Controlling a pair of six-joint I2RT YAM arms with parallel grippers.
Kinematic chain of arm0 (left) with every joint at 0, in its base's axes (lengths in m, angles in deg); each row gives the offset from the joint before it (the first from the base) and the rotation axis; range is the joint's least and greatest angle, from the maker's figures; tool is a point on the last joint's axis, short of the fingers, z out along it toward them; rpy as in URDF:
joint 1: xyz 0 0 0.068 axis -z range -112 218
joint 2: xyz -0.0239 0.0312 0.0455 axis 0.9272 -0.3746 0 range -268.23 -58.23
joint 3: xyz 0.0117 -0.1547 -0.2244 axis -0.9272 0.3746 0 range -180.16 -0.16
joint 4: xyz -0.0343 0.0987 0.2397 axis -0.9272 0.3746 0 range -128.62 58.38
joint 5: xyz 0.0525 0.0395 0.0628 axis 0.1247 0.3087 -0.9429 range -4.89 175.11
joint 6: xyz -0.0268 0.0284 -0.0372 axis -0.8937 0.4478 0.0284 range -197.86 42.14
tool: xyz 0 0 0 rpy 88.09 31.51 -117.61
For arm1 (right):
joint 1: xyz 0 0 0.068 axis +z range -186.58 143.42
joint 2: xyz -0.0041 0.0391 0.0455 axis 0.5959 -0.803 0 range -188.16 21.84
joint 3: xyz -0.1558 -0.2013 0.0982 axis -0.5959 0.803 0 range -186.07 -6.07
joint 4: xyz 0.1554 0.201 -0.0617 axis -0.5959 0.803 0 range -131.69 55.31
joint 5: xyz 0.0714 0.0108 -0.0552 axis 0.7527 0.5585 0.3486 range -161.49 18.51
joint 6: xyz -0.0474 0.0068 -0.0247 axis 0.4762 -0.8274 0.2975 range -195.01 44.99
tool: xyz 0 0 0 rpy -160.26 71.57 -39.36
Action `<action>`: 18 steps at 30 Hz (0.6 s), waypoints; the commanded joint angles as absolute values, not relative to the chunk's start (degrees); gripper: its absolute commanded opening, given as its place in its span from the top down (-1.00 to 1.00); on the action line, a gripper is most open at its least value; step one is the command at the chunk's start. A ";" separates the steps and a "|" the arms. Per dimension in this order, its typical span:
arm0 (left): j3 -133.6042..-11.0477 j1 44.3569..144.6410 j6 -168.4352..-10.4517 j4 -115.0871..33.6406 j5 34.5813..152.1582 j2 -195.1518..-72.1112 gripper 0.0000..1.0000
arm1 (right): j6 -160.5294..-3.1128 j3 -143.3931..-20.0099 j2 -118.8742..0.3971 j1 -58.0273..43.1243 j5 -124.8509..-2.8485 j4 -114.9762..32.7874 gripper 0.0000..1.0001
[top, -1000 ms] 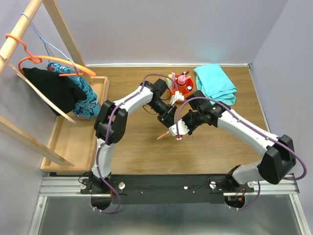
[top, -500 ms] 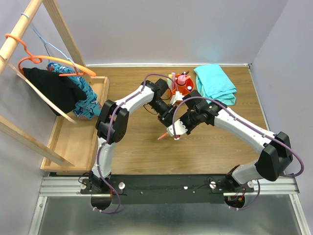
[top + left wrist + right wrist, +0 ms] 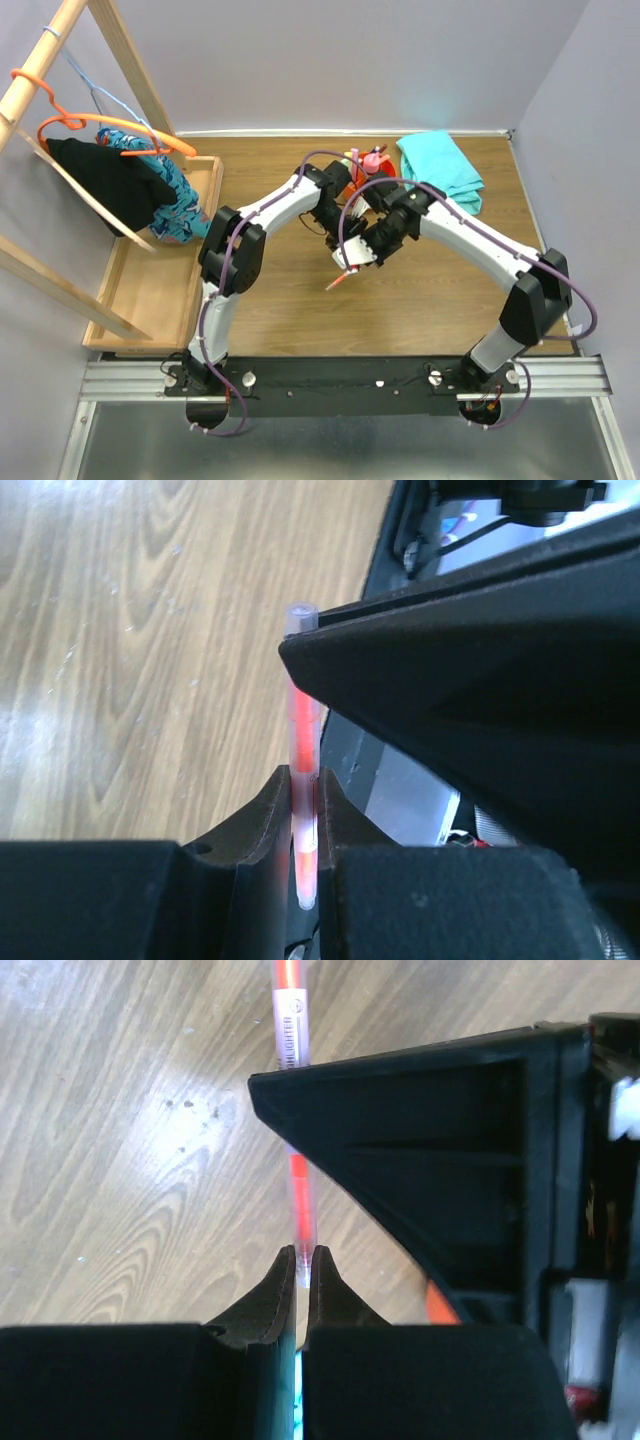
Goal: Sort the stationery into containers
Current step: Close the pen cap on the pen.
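A slim red pen with a clear barrel is held by both grippers at once, above the wooden table. My left gripper is shut on the pen near one end. My right gripper is shut on the pen's other tip. Seen from above, the left gripper and right gripper meet mid-table, and the pen pokes out toward the near side. Just behind them stands the orange tub, with a pink glue bottle and other stationery in it.
A teal cloth lies at the back right. The wooden tray runs along the left edge under a clothes rack with orange hangers and dark garments.
The right arm has turned a little and its jaws have stayed shut on the pen's end. The pen has shifted slightly. The left gripper kept its hold.
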State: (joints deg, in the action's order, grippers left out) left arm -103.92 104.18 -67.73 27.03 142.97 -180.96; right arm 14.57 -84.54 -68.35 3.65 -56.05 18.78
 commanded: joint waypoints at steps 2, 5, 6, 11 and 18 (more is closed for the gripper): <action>-106.68 104.91 -68.46 18.86 139.69 -180.22 1.00 | 11.13 -92.38 -74.84 6.75 -42.93 27.14 0.84; -105.63 105.00 -68.02 18.86 138.99 -179.69 1.00 | 10.95 -91.24 -73.87 6.93 -44.76 25.38 0.82; -105.28 104.91 -67.67 19.21 138.72 -179.34 1.00 | 11.21 -90.97 -73.52 6.93 -45.47 25.20 0.80; -103.43 104.21 -66.18 20.70 139.25 -177.50 1.00 | 7.97 -86.50 -67.83 6.93 -53.11 18.19 0.49; -97.73 103.77 -62.57 22.38 140.66 -173.72 1.00 | 0.94 -80.07 -55.35 7.01 -62.17 9.64 -0.09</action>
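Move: The pen cap is already between the right fingers, and the pen's middle lies about 3 cm back and 4 cm left of them, in the left grip. From the left hand the cap is about 3 cm ahead and 4 cm right. The orange bowl stands some 18 cm ahead of the right hand, 2 cm right and 9 cm below; the teal cloth lies about 20 cm ahead, 19 cm right and 12 cm below it. The right hand dips 1 cm, releases the cap, then lifts 3 cm up and back; left holds pen. ##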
